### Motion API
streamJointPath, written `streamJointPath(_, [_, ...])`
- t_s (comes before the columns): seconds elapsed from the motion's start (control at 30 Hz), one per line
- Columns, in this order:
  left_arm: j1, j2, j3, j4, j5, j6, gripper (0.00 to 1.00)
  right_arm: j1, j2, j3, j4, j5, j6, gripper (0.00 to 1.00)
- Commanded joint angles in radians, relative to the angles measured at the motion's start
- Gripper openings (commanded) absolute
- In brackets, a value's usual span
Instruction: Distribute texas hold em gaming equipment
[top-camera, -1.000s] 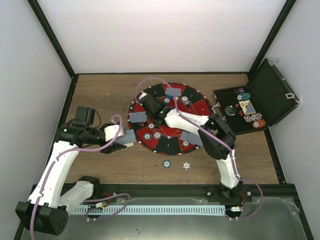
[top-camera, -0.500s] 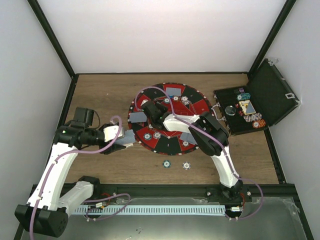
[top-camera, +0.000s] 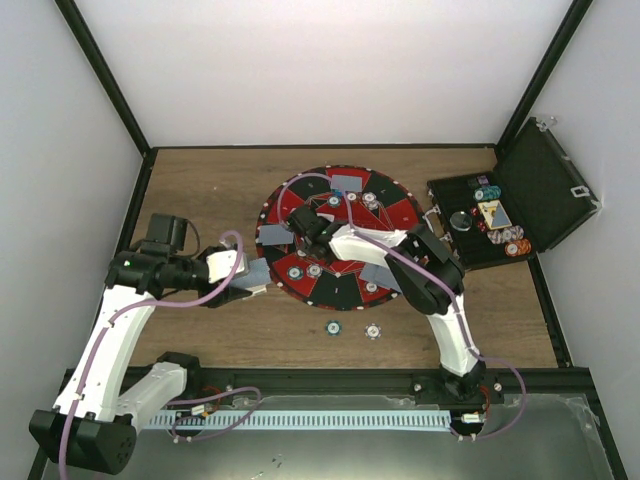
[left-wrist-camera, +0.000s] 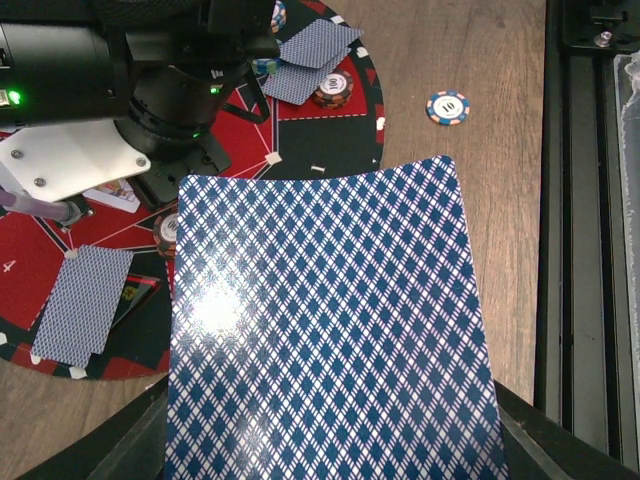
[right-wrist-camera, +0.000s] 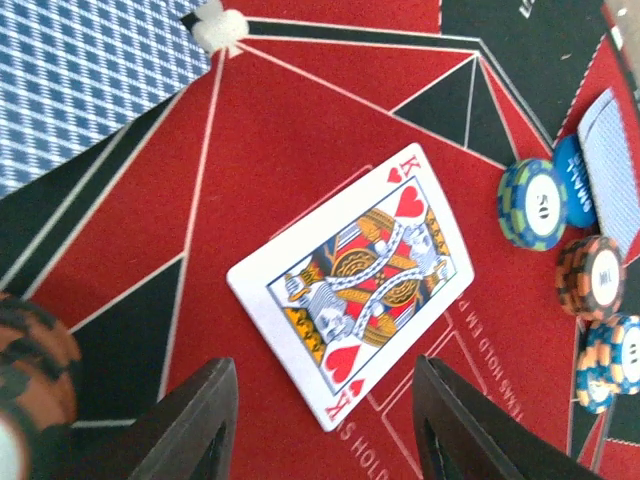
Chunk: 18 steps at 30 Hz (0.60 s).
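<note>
A blue-backed deck of cards fills the left wrist view. My left gripper (top-camera: 250, 275) is shut on it at the left edge of the round red-and-black mat (top-camera: 335, 290), and the deck hides the fingertips. My right gripper (right-wrist-camera: 330, 430) hangs open low over the mat's middle (top-camera: 312, 228). A face-up king of hearts (right-wrist-camera: 350, 295) lies flat on the red felt between its fingers (right-wrist-camera: 200, 420), touching neither. Beside it are a teal chip (right-wrist-camera: 530, 203), a blue button disc (right-wrist-camera: 578, 195) and a brown chip (right-wrist-camera: 598, 275).
More face-down cards (top-camera: 347, 183) and chips lie around the mat's sectors. Two loose chips (top-camera: 332, 327) (top-camera: 372, 330) sit on the wood in front of the mat. The open black case (top-camera: 540, 190) with chips stands at the right.
My right gripper has opened and the king of hearts now lies free on the mat. It has also drifted slightly toward the mat's centre. The left arm has held still with its deck of cards.
</note>
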Motion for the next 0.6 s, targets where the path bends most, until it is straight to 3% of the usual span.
streamJointPath(0.0, [0.001, -0.009, 0.042, -0.005, 0.043, 0.014, 0.09, -0.001, -0.075, 0.057, -0.097, -0.092, 0.117, 0.52])
streamJointPath(0.2, [0.000, -0.011, 0.037, -0.006, 0.041, 0.015, 0.09, -0.016, -0.152, 0.093, -0.157, -0.140, 0.216, 0.65])
streamJointPath(0.27, [0.001, -0.011, 0.033, -0.005, 0.043, 0.015, 0.09, -0.029, -0.190, 0.119, -0.186, -0.159, 0.289, 0.73])
streamJointPath(0.37, [0.001, -0.011, 0.027, -0.001, 0.046, 0.015, 0.09, -0.063, -0.287, 0.149, -0.230, -0.283, 0.449, 0.98])
streamJointPath(0.57, [0.000, -0.011, 0.027, 0.002, 0.058, 0.015, 0.10, -0.133, -0.547, -0.046, -0.059, -0.610, 0.732, 1.00])
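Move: The deck held in the left gripper lies about 17 cm to the right hand's left, some 8 cm back and 15 cm above. The king, face up on the mat, is about 4 cm ahead, 2 cm left and 4 cm below; the face-down cards on the left are 2 cm ahead and 14 cm left, the blue chip 10 cm ahead and 2 cm right. From the left hand, the deck's middle is 2 cm ahead, 3 cm right and slightly below. Lift the empty right gripper away from the freshly laid king, easing back a centimetre or so at first, then climbing ever faster to about 17 cm up. On the way, swing the fingers some 40 degrees round towards the left, where the deck is, and spread them from half open to fully open. Keep the left gripper still, holding the deck. ##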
